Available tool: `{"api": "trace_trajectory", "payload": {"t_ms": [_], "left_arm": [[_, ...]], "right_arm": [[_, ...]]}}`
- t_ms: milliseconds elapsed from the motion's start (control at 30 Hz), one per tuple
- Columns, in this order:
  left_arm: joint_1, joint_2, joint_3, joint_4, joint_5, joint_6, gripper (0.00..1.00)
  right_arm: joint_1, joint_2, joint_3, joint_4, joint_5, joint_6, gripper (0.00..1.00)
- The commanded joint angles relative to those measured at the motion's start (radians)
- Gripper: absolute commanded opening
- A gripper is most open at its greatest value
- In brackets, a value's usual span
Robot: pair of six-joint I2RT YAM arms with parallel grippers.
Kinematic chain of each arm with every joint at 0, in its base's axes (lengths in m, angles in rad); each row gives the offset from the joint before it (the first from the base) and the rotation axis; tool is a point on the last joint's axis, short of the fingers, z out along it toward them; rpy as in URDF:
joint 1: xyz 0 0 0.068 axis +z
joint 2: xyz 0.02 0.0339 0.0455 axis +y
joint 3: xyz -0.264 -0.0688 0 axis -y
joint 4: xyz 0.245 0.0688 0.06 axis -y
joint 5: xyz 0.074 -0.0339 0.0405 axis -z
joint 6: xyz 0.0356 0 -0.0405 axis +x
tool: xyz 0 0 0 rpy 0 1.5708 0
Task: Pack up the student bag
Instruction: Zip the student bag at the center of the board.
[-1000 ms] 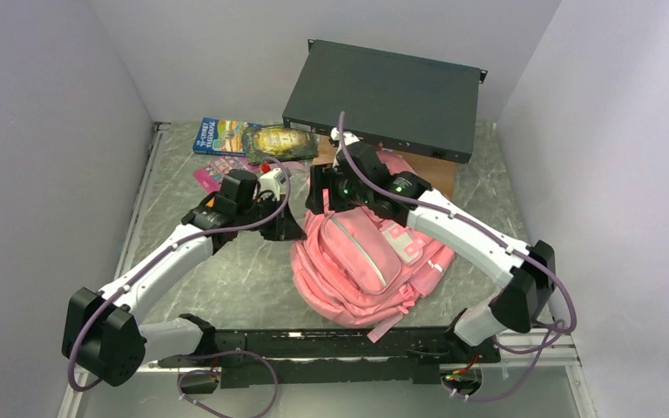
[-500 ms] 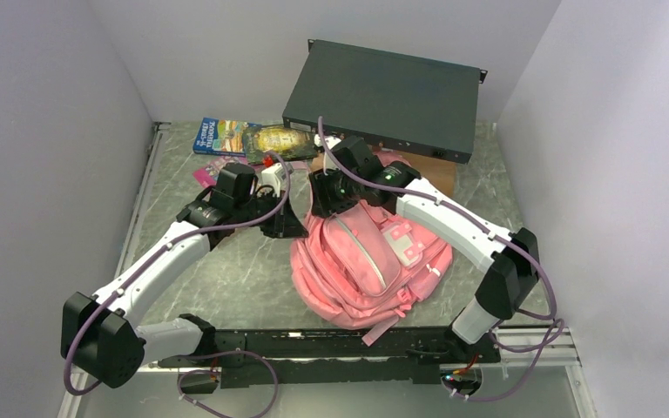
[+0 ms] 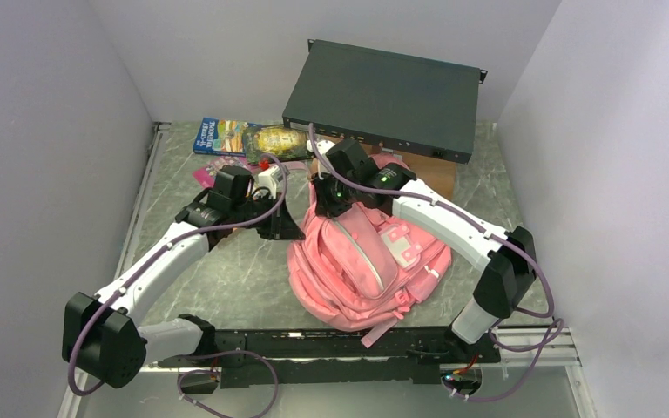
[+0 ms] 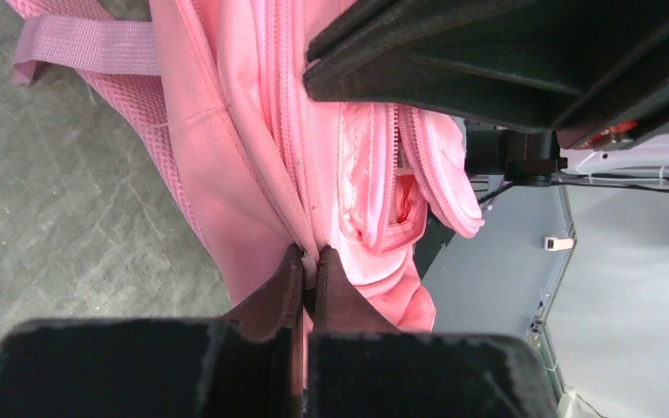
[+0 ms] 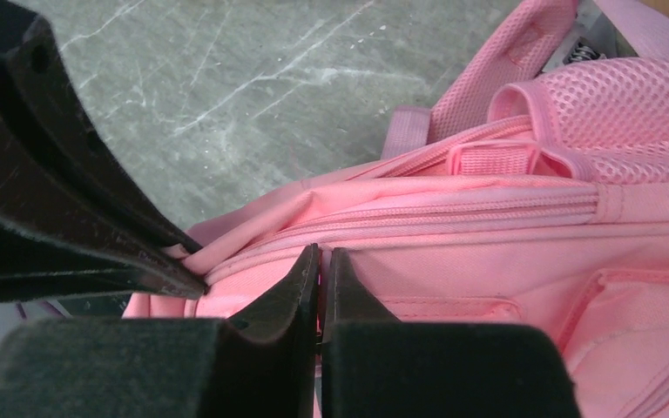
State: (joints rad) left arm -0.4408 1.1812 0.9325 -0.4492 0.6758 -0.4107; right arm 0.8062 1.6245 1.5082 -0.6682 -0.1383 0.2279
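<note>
The student bag (image 3: 366,261), a soft pink backpack, lies in the middle of the table with its front pockets up. My left gripper (image 3: 289,228) is at the bag's left edge. In the left wrist view it (image 4: 311,261) is shut on a pale tab at the bag's zip line (image 4: 270,131). My right gripper (image 3: 327,202) is at the bag's far left end, close to the left one. In the right wrist view it (image 5: 322,257) is shut on the pink fabric just below a zip seam (image 5: 453,213). The bag's mouth gapes a little (image 4: 405,196).
A black flat rack unit (image 3: 383,96) rests at the back on a brown box (image 3: 435,174). A blue book (image 3: 218,135), a yellow-green packet (image 3: 279,139) and a small pink card (image 3: 213,174) lie at the back left. Grey walls enclose the table.
My right gripper has moved slightly down at the bag's far end and closed on the fabric. The left gripper stays shut in place.
</note>
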Motion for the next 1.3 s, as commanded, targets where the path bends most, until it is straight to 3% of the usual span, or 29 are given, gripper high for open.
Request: {"api": "trace_trajectory", "payload": {"t_ms": [0,300,533,700,833,1033,1167,1267], "left_arm": [[0.052,-0.026,0.005,0.160,0.129,-0.022,0.00],[0.142,0.037,-0.051,0.252,0.232,-0.107,0.00],[0.177,0.063,-0.080,0.305,0.279,-0.143,0.00],[0.209,0.088,-0.086,0.313,0.286,-0.156,0.00],[0.234,0.115,-0.088,0.305,0.293,-0.161,0.00],[0.272,0.145,-0.081,0.263,0.268,-0.144,0.00],[0.300,0.160,-0.072,0.214,0.225,-0.122,0.00],[0.347,0.173,-0.070,0.187,0.201,-0.118,0.00]], "right_arm": [[0.031,-0.007,-0.006,0.058,-0.069,0.000,0.00],[0.048,-0.040,-0.126,0.405,-0.423,0.123,0.00],[0.084,-0.117,-0.322,0.619,-0.647,0.032,0.00],[0.124,-0.156,-0.410,0.529,-0.652,-0.223,0.00],[0.175,-0.155,-0.461,0.422,-0.498,-0.417,0.00],[0.213,-0.226,-0.581,0.472,-0.368,-0.516,0.00],[0.233,-0.239,-0.607,0.395,-0.237,-0.614,0.00],[0.234,-0.219,-0.595,0.302,-0.268,-0.670,0.00]]}}
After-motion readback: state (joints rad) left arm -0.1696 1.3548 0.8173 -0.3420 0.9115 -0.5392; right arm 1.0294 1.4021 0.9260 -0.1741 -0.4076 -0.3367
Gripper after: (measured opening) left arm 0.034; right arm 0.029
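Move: The zip pull is in the right hand's shut fingers. The bag's left flank, along which it is to be drawn, lies about 15 cm back, 7 cm left and 8 cm below that hand; the front pocket is some 11 cm back, 12 cm right and 4 cm lower. From the left hand, pinching the bag's edge, the zip pull is about 5 cm ahead and 4 cm right at much the same height, the orange book roughly 6 cm ahead, 20 cm left and 15 cm lower. The zip pull stays pinched in the right hand, which draws it back about 12 cm past the left hand along the bag's left side, bowing left on the way and sinking some 7 cm, while turning counter-clockwise about 45 degrees. The left hand keeps its pinch on the bag's edge and hauls it down, left and a little forward, some 5 cm down, its fingers tilting. ##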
